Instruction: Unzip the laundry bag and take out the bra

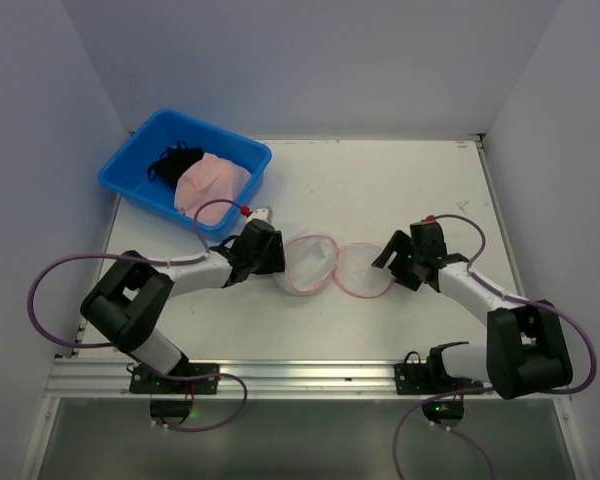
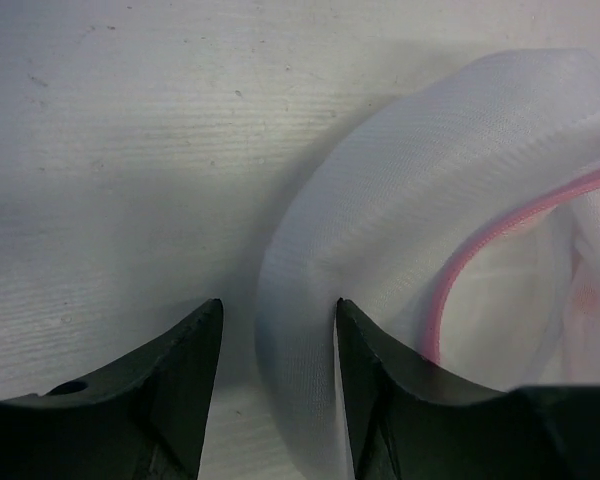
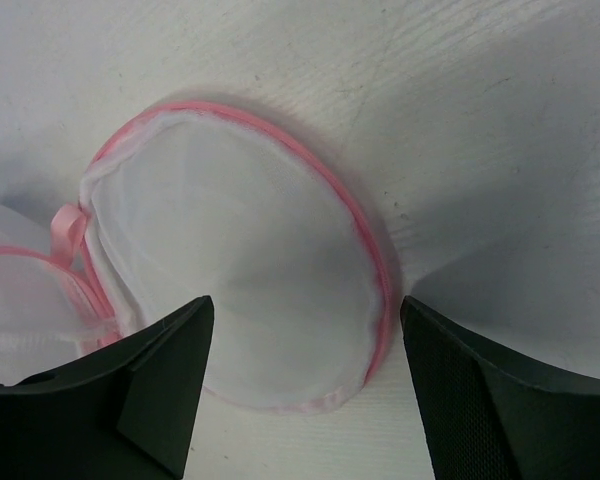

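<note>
The laundry bag (image 1: 336, 268) lies unzipped and spread into two mesh domes with pink rims at mid table. My left gripper (image 1: 282, 264) is at the left dome's outer edge. In the left wrist view, the left gripper (image 2: 279, 302) is open, with a fold of the white mesh wall (image 2: 310, 300) between its fingers. That fold lies against the right finger, and a gap stays at the left one. My right gripper (image 1: 384, 262) hovers over the right dome (image 3: 250, 270); the right gripper (image 3: 308, 300) is open wide and holds nothing. The pale pink bra (image 1: 212, 180) lies in the blue tub (image 1: 130, 185).
The blue tub stands at the table's back left and also holds a black garment (image 1: 172, 163). White walls close in both sides and the back. A metal rail (image 1: 300, 375) runs along the near edge by the arm bases.
</note>
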You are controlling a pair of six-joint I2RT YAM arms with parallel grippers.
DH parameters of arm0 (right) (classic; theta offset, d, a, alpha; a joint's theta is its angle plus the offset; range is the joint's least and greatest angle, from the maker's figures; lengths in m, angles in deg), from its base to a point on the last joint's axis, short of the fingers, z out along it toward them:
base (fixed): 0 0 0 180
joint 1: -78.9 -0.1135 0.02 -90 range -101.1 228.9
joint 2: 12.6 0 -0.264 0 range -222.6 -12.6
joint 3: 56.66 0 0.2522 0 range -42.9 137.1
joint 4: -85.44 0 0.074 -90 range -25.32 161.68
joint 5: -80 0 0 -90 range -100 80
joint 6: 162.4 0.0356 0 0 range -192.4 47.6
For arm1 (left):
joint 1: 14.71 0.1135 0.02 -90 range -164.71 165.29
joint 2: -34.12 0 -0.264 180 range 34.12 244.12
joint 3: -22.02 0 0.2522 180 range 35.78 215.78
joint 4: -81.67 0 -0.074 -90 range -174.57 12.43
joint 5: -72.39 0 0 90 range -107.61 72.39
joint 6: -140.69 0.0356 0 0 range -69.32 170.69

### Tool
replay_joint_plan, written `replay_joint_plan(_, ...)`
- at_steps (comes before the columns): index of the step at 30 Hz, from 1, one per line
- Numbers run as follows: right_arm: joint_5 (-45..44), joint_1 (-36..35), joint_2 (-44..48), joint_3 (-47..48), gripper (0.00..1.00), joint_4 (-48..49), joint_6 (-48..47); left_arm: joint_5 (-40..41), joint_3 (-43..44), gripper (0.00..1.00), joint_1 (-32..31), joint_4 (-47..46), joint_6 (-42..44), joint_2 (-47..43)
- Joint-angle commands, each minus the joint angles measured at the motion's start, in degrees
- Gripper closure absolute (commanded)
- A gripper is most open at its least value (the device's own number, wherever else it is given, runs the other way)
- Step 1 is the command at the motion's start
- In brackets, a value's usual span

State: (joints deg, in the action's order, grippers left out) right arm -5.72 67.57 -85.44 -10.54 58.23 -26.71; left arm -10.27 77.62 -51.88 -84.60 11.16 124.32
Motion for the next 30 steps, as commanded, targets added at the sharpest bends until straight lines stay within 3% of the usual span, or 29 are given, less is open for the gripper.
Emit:
replay_joint_plan(1, 1.96, 0.17, -1.86, 0.51, 0.23, 2.29, 0.36, 3.21, -0.45, 0.49, -0.19, -3.57, -0.81, 1.91)
replay_joint_plan(3, 1.62, 0.17, -2.39, 1.04, 0.24, 1.85, -0.16, 3.56, -0.54, 0.58, -0.19, -2.87, -1.08, 2.27)
replay_joint_plan(4, 2.14, 0.17, -2.48, 1.3, 0.23, 1.76, -0.51, 3.74, -0.71, 0.68, -0.1, -2.43, -1.08, 2.18)
replay_joint_plan(7, 3.19, 0.08, -3.27, 2.0, 0.24, 1.68, -1.57, 4.71, -1.24, 0.86, -0.1, -0.5, -1.08, 0.52)
replay_joint_plan(10, 4.34, -0.18, -3.63, 2.27, 0.24, 1.68, -2.1, 5.15, -2.29, 0.99, -0.1, 2.12, -0.38, -2.12)
replay_joint_plan(19, 4.96, -5.98, -7.84, 4.64, 0.25, 1.67, -2.1, 6.73, -5.28, 1.0, -0.1, 7.76, 0.68, -11.26)
replay_joint_plan(22, 4.61, -6.77, -9.07, 4.9, 0.31, 1.59, -2.01, 7.87, -5.37, 1.0, -0.1, 8.91, 1.12, -13.28)
replay_joint_plan(25, 3.99, -6.95, -9.34, 5.08, 0.49, 1.32, -2.1, 7.61, -5.37, 1.0, -0.1, 9.35, 1.3, -14.08)
replay_joint_plan(26, 3.9, -6.95, -9.25, 5.17, 0.64, 1.06, -2.19, 7.43, -5.28, 1.0, -0.1, 9.18, 1.3, -14.08)
replay_joint_plan(30, 2.41, -6.95, -8.2, 5.26, 0.99, -0.25, -2.97, 6.65, -5.55, 1.0, -0.1, 8.56, 1.38, -13.91)
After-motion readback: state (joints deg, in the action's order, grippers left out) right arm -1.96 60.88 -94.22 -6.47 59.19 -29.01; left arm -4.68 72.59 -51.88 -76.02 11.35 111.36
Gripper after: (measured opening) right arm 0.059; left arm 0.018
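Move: The left wall of the laundry bag stands between the left hand's open fingers, about 1 cm to its right and 1 cm below; the bag's middle is some 7 cm to the right and 1 cm ahead, and the blue bin's middle about 20 cm ahead and 18 cm left. The opened lid's outer edge lies almost straight below the right hand, some 2 cm down; the lid's middle is about 5 cm to its left. The left hand dips slightly and shuts its fingers, pinching the mesh of the bag's left wall, then draws it about 4 cm to the left, a little back and up. The right hand, still open over the lid's outer edge, follows some 5 cm left while turning about 10 degrees counter-clockwise, then sinks a centimetre and closes on that pink edge. ##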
